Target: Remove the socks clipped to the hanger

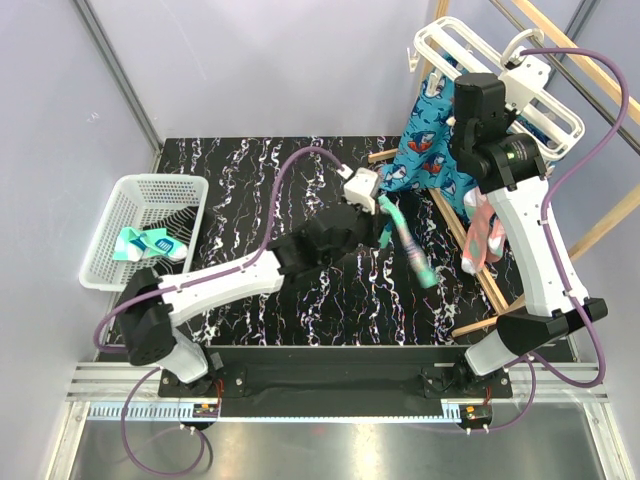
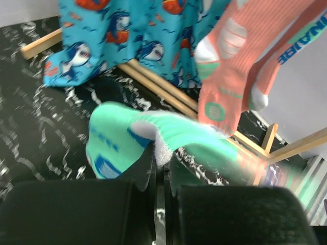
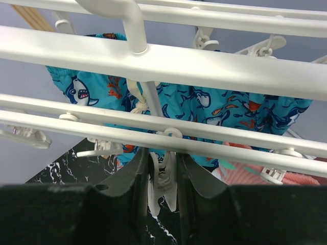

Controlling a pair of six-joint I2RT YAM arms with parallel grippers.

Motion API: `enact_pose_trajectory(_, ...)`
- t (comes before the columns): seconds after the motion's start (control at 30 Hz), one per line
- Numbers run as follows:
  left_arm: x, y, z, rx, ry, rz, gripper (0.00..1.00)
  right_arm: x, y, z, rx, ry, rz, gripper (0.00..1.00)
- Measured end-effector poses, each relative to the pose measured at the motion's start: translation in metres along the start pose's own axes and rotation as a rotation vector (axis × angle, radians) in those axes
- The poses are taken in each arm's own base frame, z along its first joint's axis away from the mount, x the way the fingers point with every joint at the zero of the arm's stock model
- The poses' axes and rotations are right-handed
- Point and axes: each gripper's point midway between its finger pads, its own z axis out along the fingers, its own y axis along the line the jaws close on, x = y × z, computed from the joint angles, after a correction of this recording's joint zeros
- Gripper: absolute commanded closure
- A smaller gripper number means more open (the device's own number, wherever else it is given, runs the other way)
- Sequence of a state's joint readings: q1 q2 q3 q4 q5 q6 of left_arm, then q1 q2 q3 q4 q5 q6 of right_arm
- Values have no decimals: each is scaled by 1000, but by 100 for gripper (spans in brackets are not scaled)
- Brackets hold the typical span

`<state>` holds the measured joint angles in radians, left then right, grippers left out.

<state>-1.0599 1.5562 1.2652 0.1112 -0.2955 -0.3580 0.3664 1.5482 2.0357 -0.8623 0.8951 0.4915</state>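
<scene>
My left gripper [image 2: 162,162] is shut on the edge of a mint-green patterned sock [image 2: 127,135]. In the top view that sock [image 1: 408,245] dangles from the gripper [image 1: 383,205] over the middle of the table. My right gripper [image 3: 163,161] reaches under the bars of the white hanger [image 3: 204,61], its fingers shut on a white clip [image 3: 164,178]. Blue shark-print shorts [image 1: 425,150] and salmon-pink socks [image 1: 484,238] hang from the hanger [image 1: 455,45] at the back right. They also show behind the bars: the blue shark-print shorts [image 3: 204,107] and a salmon-pink sock [image 3: 245,173].
A white basket [image 1: 120,200] stands at the left table edge with a mint-green sock [image 1: 150,243] inside. A light wooden bar frame [image 1: 470,250] stands at the right under the hanger, and its bars [image 2: 168,97] lie close ahead of my left gripper.
</scene>
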Motion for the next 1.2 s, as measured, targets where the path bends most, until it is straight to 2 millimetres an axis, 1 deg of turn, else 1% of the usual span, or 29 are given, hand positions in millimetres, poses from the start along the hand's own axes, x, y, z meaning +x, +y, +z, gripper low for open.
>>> enact_pose_trajectory(0.07,-6,10,-11,-28,2,-13,100,1,2,-1,-14,8,1,75)
enact_pose_trajectory(0.1,-14,18,-17,-43,-3,-23,100,1,2,-2,-22,12,3,63)
enact_pose_trajectory(0.13,-22,25,-23,-55,-16,-36,100,1,3,-3,-31,16,8,56)
enact_pose_trajectory(0.17,-33,36,-30,-73,-33,-55,100,1,5,-4,-46,22,9,52)
enact_pose_trajectory(0.2,-47,52,-39,-101,-57,-76,100,1,5,-5,-53,27,10,45)
enact_pose_trajectory(0.23,-61,72,-49,-135,-84,-101,100,1,7,-7,-68,34,12,42)
enact_pose_trajectory(0.27,-72,86,-57,-163,-106,-119,100,2,8,-9,-81,40,11,40)
enact_pose_trajectory(0.3,-85,107,-68,-201,-137,-140,100,2,9,-11,-96,48,9,33)
enact_pose_trajectory(0.4,-115,165,-108,-327,-209,-185,100,10,11,-18,-152,87,-12,22)
enact_pose_trajectory(0.5,-134,206,-145,-428,-260,-210,100,24,8,-27,-208,136,-39,14)
enact_pose_trajectory(0.53,-138,217,-155,-454,-271,-216,100,30,8,-30,-229,154,-47,6)
enact_pose_trajectory(0.6,-143,247,-177,-533,-290,-234,100,46,6,-39,-286,201,-65,0)
enact_pose_trajectory(0.67,-142,286,-202,-653,-301,-267,100,60,7,-50,-351,251,-76,0)
enact_pose_trajectory(0.73,-135,327,-229,-781,-313,-318,100,67,10,-60,-410,285,-74,0)
enact_pose_trajectory(0.83,-111,380,-272,-962,-331,-413,100,72,15,-73,-490,321,-65,0)
enact_pose_trajectory(0.87,-101,393,-284,-1015,-327,-442,100,74,17,-76,-512,331,-63,0)
enact_pose_trajectory(1.0,-70,423,-314,-1155,-307,-546,100,79,17,-94,-600,359,-50,0)
enact_pose_trajectory(1.07,-56,440,-331,-1217,-324,-605,87,79,15,-103,-634,366,-43,0)
enact_pose_trajectory(1.1,-45,448,-338,-1239,-322,-637,76,78,14,-107,-647,367,-40,0)
enact_pose_trajectory(1.13,-37,454,-343,-1255,-317,-662,60,76,14,-111,-666,365,-34,0)
enact_pose_trajectory(1.17,-28,461,-346,-1263,-300,-689,46,75,13,-115,-683,364,-30,0)
enact_pose_trajectory(1.2,-21,465,-343,-1252,-275,-712,42,75,13,-119,-702,366,-26,0)
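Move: The left hand already holds the freed green sock. The basket it is bound for lies about 59 cm to its left, about level fore and aft, 23 cm lower; inside, the first green sock is some 57 cm left and 2 cm back, the black striped sock 51 cm left and 2 cm ahead. The right fingers are still on an emptied hanger clip, with the peach socks roughly 8 cm right, 9 cm back and 17 cm below. Keeping its pinch on the green sock, the left hand sweeps about 57 cm left to the basket, arching up some 9 cm before sinking, turning counter-clockwise and tipping down, and opens its fingers partway over the basket. The right fingers open wide and come off the clip, then draw back and left about 13 cm and somewhat down, swinging some 40 degrees counter-clockwise. ##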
